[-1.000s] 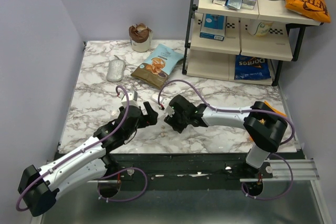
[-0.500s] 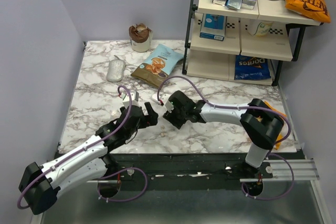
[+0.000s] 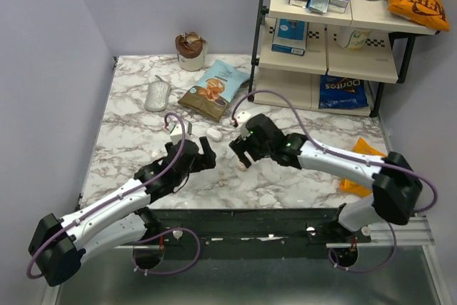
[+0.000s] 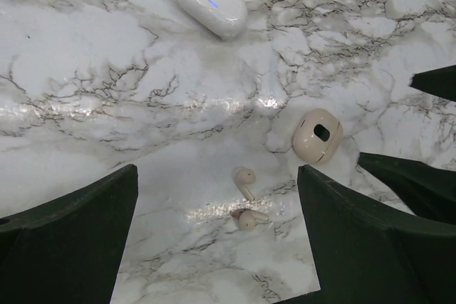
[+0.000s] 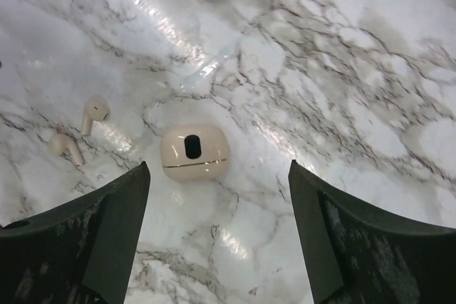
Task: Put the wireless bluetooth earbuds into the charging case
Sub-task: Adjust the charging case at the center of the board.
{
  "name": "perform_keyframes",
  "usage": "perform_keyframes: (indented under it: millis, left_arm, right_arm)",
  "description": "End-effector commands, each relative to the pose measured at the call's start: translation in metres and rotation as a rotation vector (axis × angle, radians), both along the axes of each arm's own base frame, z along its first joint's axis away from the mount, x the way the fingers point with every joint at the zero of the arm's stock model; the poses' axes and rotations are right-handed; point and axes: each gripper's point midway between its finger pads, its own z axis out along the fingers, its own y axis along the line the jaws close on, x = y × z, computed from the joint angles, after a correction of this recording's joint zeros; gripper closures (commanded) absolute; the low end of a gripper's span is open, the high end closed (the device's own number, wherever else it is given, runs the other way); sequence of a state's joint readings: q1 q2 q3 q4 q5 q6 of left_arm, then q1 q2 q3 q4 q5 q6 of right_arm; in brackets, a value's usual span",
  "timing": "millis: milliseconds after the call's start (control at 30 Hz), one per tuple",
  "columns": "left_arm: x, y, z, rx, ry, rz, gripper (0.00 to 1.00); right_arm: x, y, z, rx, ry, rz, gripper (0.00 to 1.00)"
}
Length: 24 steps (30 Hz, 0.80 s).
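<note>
Two tiny cream earbuds (image 4: 244, 179) (image 4: 249, 218) lie on the marble between the wide-apart fingers of my left gripper (image 4: 217, 169), which is open and holds nothing. The same earbuds (image 5: 95, 112) (image 5: 64, 146) show at the left of the right wrist view. The white, pebble-shaped charging case (image 4: 211, 1) (image 3: 214, 133) lies shut farther off, with a small blue light on it. A cream rounded case (image 5: 194, 152) (image 4: 318, 135) with a dark oval hole lies below my right gripper (image 5: 219, 165), toward its left finger. That gripper is open and touches nothing.
At the back left are a snack bag (image 3: 214, 89), a grey oval object (image 3: 157, 95) and a brown cup (image 3: 191, 49). A shelf rack (image 3: 328, 41) with boxes and bags stands at the back right. An orange bag (image 3: 364, 166) lies by the right arm.
My right gripper's jaws have spread wider and it has drawn up and back, its arm swinging out to the right. The left gripper has stayed in place, still open.
</note>
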<state>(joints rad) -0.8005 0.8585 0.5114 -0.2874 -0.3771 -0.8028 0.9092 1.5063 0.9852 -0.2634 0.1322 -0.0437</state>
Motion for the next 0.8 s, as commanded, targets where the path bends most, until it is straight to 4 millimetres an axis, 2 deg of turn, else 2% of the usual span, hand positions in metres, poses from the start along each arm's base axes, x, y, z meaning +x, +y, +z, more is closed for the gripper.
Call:
perform_keyframes:
  millis: [0,33,100,133,267,367,433,533,767]
  left_arm:
    - [0.015,-0.007,0.017,0.071,-0.040,-0.040,0.01]
    - [0.019,-0.016,0.015,0.097,-0.023,-0.068,0.01]
    - [0.021,-0.028,0.009,0.163,-0.003,-0.168,0.02]
    - [0.024,-0.042,0.005,0.182,0.029,-0.230,0.02]
    - [0.028,-0.065,-0.005,0.278,0.066,-0.410,0.05]
    - [0.037,-0.075,-0.010,0.312,0.092,-0.437,0.05]
    - [0.044,-0.085,-0.013,0.307,0.103,-0.446,0.04]
    - [0.045,-0.101,-0.024,0.290,0.145,-0.488,0.01]
    - [0.030,-0.126,-0.053,0.339,0.210,-0.629,0.01]
  right_arm:
    - [0.004,-0.043,0.032,0.126,0.049,-0.328,0.13]
    - [0.000,-0.050,0.046,0.182,0.045,-0.358,0.13]
    - [-0.006,-0.057,0.055,0.248,0.061,-0.411,0.13]
    - [-0.011,-0.061,0.063,0.285,0.054,-0.416,0.13]
    - [-0.028,-0.068,0.072,0.355,0.071,-0.412,0.14]
    - [-0.035,-0.072,0.077,0.391,0.074,-0.406,0.14]
    - [-0.041,-0.073,0.073,0.395,0.083,-0.394,0.14]
    - [-0.046,-0.076,0.071,0.395,0.086,-0.377,0.14]
    - [-0.052,-0.084,0.075,0.405,0.068,-0.365,0.14]
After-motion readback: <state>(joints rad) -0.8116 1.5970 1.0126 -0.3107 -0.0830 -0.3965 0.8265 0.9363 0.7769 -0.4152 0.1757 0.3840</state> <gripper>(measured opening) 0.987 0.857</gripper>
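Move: The beige charging case lies some 10 cm to the left gripper's right, level with it fore and aft and about 9 cm lower. From that gripper, the two loose earbuds are about 4 cm back and 4 cm right, and the white case is about 9 cm ahead and 2 cm right, both roughly 10 cm down. The right gripper hovers almost over the charging case, which lies about 8 cm below, 2 cm left and 1 cm back of it. Swing the open left gripper about 11 cm right towards the charging case, reaching some 5 cm forward and sinking after a slight rise, while the wrist turns clockwise about 30 degrees and tips down; stop short of gripping. Clear the right gripper out of its way: up and right first, then back and right, still open, turning clockwise. ##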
